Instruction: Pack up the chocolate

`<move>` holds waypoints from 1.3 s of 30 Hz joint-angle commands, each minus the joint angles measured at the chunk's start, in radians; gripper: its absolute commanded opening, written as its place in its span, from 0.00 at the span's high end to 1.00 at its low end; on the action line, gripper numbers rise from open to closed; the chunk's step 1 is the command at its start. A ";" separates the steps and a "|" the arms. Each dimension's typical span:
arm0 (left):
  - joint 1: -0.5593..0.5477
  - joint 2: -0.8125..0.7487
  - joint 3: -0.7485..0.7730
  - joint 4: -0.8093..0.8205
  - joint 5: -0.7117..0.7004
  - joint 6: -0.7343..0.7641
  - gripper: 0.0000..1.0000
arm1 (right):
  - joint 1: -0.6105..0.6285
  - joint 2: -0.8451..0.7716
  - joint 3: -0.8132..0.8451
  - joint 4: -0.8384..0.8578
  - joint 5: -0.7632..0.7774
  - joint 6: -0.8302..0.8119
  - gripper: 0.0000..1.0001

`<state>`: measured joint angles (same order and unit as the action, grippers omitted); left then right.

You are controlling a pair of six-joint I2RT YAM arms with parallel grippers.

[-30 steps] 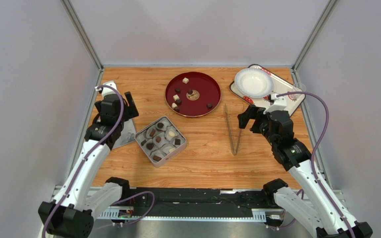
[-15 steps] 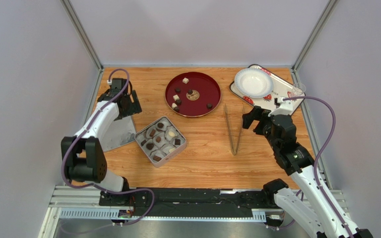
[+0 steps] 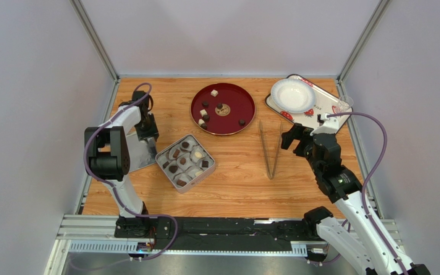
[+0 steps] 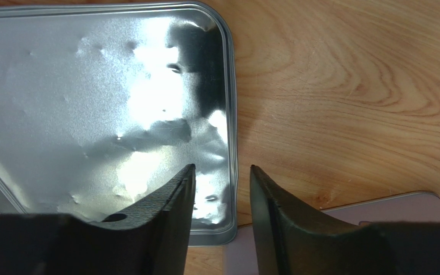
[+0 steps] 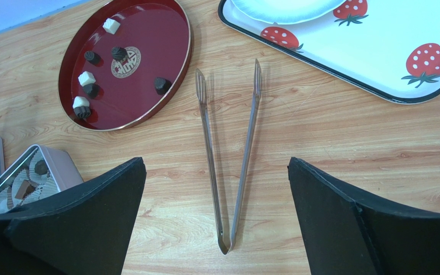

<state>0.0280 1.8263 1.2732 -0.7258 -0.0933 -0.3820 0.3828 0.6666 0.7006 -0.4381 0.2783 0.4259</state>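
Note:
The chocolate lies in two places. Several dark and cream-white pieces (image 3: 205, 117) sit on the red plate (image 3: 234, 100), which also shows in the right wrist view (image 5: 142, 34). More pieces (image 3: 174, 153) fill the open silver tin (image 3: 160, 156). The tin's lid (image 3: 138, 154) lies flat to its left. My left gripper (image 3: 146, 130) is open a little just above the lid's right rim (image 4: 231, 114), with one fingertip on each side (image 4: 221, 169). My right gripper (image 3: 288, 137) is wide open and empty above the metal tongs (image 5: 228, 172).
The tongs (image 3: 270, 150) lie on the wood between the red plate and my right arm. A white paper plate (image 3: 292, 94) sits on a strawberry-print tray (image 3: 328, 106) at the back right. Grey walls close in the left, right and back.
My left arm has folded and swung its gripper down over the lid's right edge. My right gripper has shifted slightly right and stays open over the tongs.

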 commanded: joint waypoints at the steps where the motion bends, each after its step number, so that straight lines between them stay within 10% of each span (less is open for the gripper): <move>1: 0.004 0.027 0.044 -0.011 0.020 0.017 0.60 | -0.002 -0.002 -0.009 0.033 0.009 0.005 0.01; 11: 0.004 0.113 0.071 -0.012 0.038 0.018 0.64 | -0.002 -0.001 -0.013 0.042 -0.007 0.001 0.01; 25: 0.007 0.070 0.064 -0.046 -0.006 0.028 1.00 | -0.002 -0.004 -0.019 0.059 -0.047 -0.010 0.01; 39: 0.009 -0.226 0.095 -0.075 -0.069 0.028 1.00 | -0.002 0.001 -0.052 0.150 -0.197 -0.058 0.02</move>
<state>0.0319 1.7103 1.3277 -0.7956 -0.1661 -0.3538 0.3828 0.6682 0.6621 -0.3805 0.1551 0.4023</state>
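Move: The left hand points down just above the right-hand rim of the upturned silver lid, its half-open fingers straddling that rim. The lid's middle is about 8 cm to its left, level front to back and some 2 cm lower. The chocolate box stands about 13 cm to its right, 7 cm back and at much the same height, and the red tray about 29 cm right, 16 cm ahead and 2 cm lower. From the right hand, the lid is about 59 cm left, 6 cm ahead and 19 cm lower. The left hand sinks about 2 cm over the lid's right-hand rim while its half-open fingers close, then stays low until they have pinched the thin edge shut between the pads. Keeping that pinch, it lifts about 7 cm with increasing speed, easing slightly left and tipping back by under 10 degrees, while the right hand, empty and wide open, drifts about 2 cm left towards the end. ##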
